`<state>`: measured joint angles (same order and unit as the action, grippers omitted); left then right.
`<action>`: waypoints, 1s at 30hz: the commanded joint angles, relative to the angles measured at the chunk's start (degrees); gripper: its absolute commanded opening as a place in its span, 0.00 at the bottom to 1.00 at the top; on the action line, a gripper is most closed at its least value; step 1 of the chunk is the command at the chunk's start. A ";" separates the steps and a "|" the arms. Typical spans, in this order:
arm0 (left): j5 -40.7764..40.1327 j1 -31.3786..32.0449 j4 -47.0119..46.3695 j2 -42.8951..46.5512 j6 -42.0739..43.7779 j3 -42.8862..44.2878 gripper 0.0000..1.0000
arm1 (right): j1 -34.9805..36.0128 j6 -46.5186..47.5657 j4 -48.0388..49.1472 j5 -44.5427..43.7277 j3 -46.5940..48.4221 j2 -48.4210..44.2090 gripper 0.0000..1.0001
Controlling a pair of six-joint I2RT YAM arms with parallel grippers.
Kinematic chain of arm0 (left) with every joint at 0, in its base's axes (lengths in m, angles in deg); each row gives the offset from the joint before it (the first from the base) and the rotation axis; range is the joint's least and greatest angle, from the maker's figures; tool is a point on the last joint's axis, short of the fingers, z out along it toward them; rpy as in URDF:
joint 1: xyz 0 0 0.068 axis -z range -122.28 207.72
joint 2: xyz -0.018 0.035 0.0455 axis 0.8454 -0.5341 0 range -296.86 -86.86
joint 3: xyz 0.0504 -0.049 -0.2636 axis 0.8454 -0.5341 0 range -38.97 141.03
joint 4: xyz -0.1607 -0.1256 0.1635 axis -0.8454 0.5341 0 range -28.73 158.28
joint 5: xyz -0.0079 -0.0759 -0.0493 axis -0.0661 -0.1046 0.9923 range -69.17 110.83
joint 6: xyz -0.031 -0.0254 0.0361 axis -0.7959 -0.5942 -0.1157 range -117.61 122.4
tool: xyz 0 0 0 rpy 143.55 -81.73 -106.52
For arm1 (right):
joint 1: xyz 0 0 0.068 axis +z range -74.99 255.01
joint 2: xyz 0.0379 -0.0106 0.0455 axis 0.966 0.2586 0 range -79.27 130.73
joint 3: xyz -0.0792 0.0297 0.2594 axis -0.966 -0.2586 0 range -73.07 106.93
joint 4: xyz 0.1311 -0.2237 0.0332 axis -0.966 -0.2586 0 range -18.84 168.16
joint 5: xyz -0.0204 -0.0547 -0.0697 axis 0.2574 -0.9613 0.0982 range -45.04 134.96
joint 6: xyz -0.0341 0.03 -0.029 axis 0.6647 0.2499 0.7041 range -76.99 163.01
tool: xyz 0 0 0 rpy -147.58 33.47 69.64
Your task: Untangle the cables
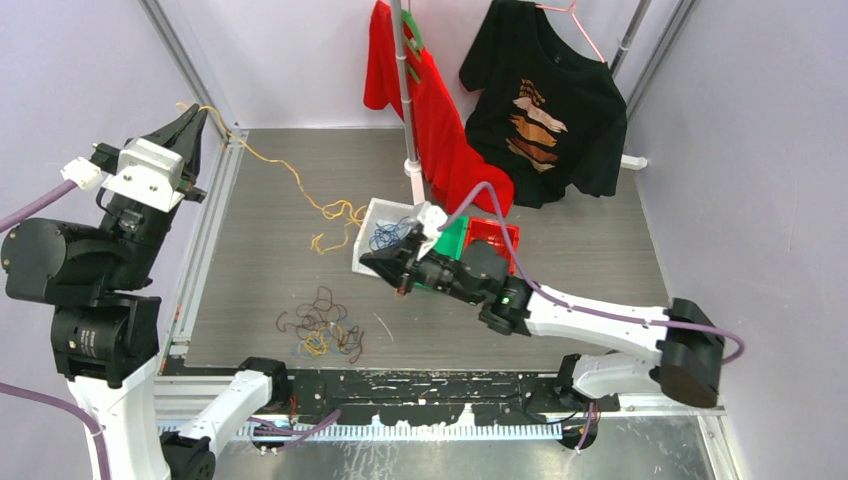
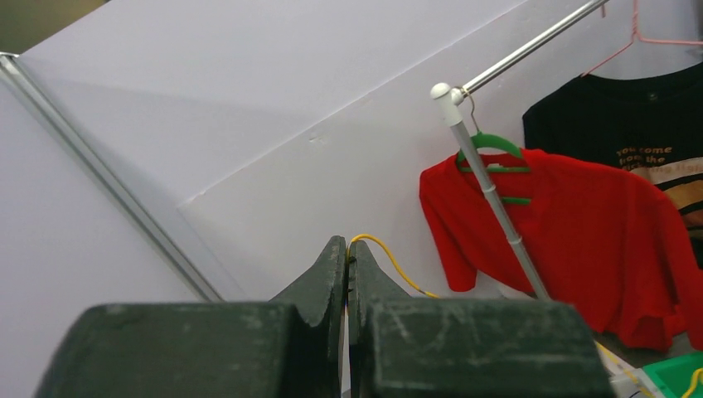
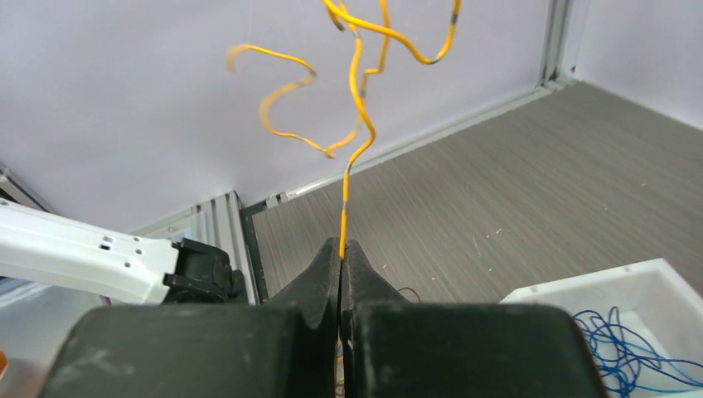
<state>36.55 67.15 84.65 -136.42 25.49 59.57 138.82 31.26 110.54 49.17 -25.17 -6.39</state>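
Note:
A long yellow cable (image 1: 290, 175) stretches from the far-left corner across the mat to a kinked bunch near the middle. My left gripper (image 1: 203, 112) is raised at that corner and shut on one end; in its wrist view the yellow cable (image 2: 390, 257) curls out of the closed tips (image 2: 347, 247). My right gripper (image 1: 368, 260) sits beside the white bin, shut on the same yellow cable (image 3: 358, 108), which rises from its tips (image 3: 341, 246). A loose pile of dark, blue and yellow cables (image 1: 322, 326) lies near the front of the mat.
A white bin (image 1: 372, 212) holds blue cables (image 3: 623, 352). Green (image 1: 455, 241) and red (image 1: 497, 233) bins stand behind the right arm. A red shirt (image 1: 440, 130) and a black shirt (image 1: 545, 105) hang from a rack pole (image 1: 404, 90) at the back.

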 commanded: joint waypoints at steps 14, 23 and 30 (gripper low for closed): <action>0.47 0.32 1.35 5.11 5.31 -6.54 0.00 | -0.09 6.37 -1.37 -10.66 -3.31 -23.33 0.01; -7.43 0.26 -3.00 5.95 7.81 -5.99 0.00 | -3.13 9.65 -7.38 -20.36 -5.21 -29.23 0.01; -11.39 0.32 -7.45 5.64 7.79 -5.14 0.00 | -6.34 7.39 -8.30 -24.64 -6.86 -30.71 0.01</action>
<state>30.13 67.37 83.78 -131.00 32.55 53.03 133.93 39.44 102.21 28.78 -31.09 -35.90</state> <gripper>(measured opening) 0.009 0.038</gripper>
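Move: Each hand already grips the yellow cable, which droops between them. From the right hand, the green bin lies roughly 21 cm ahead, 12 cm right and 28 cm down. Level with it, the white bin is 22 cm straight ahead and the red bin 19 cm ahead, 23 cm right; the brown cable pile is 4 cm ahead, 10 cm left and 30 cm below. From the left hand, the green bin is about 20 cm ahead, 26 cm right and 58 cm down. Rightward and up, away from the left hand, the right hand draws its pinched part of the yellow cable about 16 cm across and 10 cm higher, edging forward late as the wrist swings clockwise. The left hand keeps its own pinch, sinking some 3 cm, then recovering part of that while easing left and turning slightly counter-clockwise. ##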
